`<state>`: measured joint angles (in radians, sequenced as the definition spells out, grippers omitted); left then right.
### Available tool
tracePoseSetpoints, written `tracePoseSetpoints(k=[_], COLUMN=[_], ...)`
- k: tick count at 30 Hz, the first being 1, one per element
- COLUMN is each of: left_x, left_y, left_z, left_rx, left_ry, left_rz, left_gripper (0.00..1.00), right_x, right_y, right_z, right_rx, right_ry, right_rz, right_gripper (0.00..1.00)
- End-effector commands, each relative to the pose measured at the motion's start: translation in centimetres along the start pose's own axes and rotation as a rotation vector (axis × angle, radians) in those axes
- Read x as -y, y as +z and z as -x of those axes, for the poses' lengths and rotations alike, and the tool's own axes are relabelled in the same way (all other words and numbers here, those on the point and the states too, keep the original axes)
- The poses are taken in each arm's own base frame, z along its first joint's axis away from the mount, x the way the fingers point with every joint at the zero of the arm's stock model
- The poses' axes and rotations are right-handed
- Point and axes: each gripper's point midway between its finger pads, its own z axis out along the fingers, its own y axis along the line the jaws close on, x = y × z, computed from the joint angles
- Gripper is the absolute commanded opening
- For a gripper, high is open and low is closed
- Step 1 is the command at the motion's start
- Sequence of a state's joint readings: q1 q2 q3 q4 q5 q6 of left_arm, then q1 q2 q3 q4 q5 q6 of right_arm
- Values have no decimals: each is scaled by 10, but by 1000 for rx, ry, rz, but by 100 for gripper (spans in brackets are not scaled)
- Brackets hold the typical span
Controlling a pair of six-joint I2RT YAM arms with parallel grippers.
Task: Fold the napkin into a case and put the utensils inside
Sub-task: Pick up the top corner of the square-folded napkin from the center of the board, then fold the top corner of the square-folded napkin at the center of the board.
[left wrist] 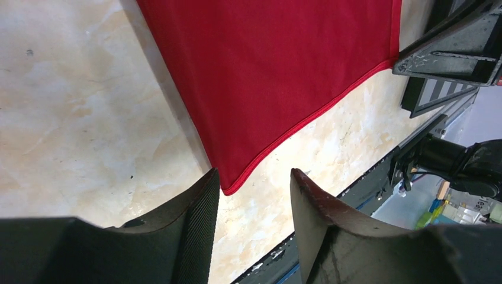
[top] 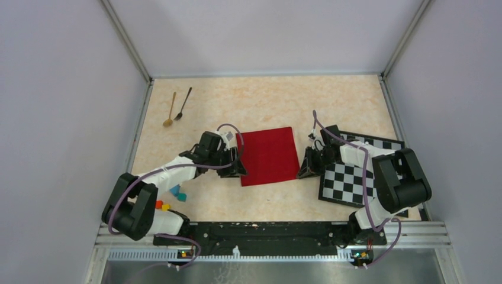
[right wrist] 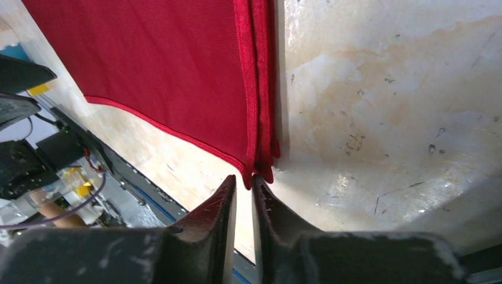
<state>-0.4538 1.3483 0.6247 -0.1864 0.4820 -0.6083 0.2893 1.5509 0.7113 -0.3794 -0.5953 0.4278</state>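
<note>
The red napkin (top: 269,155) lies flat in the middle of the table, folded, with doubled hems along its right edge (right wrist: 260,89). My left gripper (top: 241,171) is low at its near-left corner (left wrist: 228,188), open (left wrist: 254,173), the corner just ahead of the fingertips and not between them. At the near-right corner, my right gripper (top: 306,171) has its jaws drawn to a narrow gap (right wrist: 244,177), the corner's tip right at their mouth. A gold spoon (top: 170,112) and a black spoon (top: 183,105) lie side by side at the far left.
A black-and-white chequered mat (top: 355,177) lies at the right, partly under my right arm. Small coloured blocks (top: 177,192) sit near my left arm's base. Walls close the table on three sides.
</note>
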Motion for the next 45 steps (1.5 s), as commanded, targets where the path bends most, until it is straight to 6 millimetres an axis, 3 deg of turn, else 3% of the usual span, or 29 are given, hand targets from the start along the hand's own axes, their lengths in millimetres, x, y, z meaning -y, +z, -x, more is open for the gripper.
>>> tracePoseSetpoints(k=[1, 2, 3, 8, 12, 19, 22, 26, 30, 45], left_x=[-10, -13, -15, -21, -28, -37, -40, -44, -45, -50], left_y=[3, 6, 9, 18, 20, 22, 22, 24, 25, 26], left_z=[-4, -6, -9, -18, -22, -28, -30, -33, -35, -39], left_rx=[6, -6, -22, -67, -71, -75, -74, -82, -85, -88], left_ry=[-14, -20, -26, -41, -41, -52, -55, -58, -63, -61], left_rz=[40, 43, 45, 39, 65, 91, 99, 108, 107, 126], left_gripper=[50, 48, 46, 41, 37, 28, 26, 23, 21, 16], right_x=[-11, -15, -22, -62, -98, -182, -201, -210, -216, -206], right_y=[-3, -5, -7, -2, 18, 64, 86, 103, 107, 125], right_z=[17, 18, 21, 29, 46, 107, 132, 148, 156, 156], right_rx=[49, 50, 55, 39, 19, 44, 51, 42, 59, 26], right_ry=[-32, -36, -46, -105, -120, -154, -142, -131, -142, -148], right_rz=[28, 40, 54, 126, 224, 390, 411, 428, 449, 450], right_gripper=[8, 1, 0, 0, 0, 0, 0, 0, 0, 0])
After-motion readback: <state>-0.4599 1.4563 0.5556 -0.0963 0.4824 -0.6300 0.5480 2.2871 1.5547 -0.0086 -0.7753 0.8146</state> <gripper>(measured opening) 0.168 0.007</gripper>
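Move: The napkin's near-right corner lies right at the right hand's nearly shut fingertips, about 1 cm below its hand point. Its far-left corner is some 18 cm ahead and 25 cm left, its far-right one about 21 cm ahead and 3 cm left; the checkered board's middle is roughly 26 cm right and 2 cm ahead. From the left hand, the near-left corner is about 2 cm back, straight in line sideways, and 5 cm down. The napkin's top layer is pinched at its near-right corner as the right fingers shut fully, lifted about 4 cm, and swept diagonally left and forward, some 27 cm, towards the far-left corner, the hand tilting about 20 degrees before sinking 2 cm, still gripping. Meanwhile the left hand sinks 4 cm, slightly back, and closes on the near-left corner. ##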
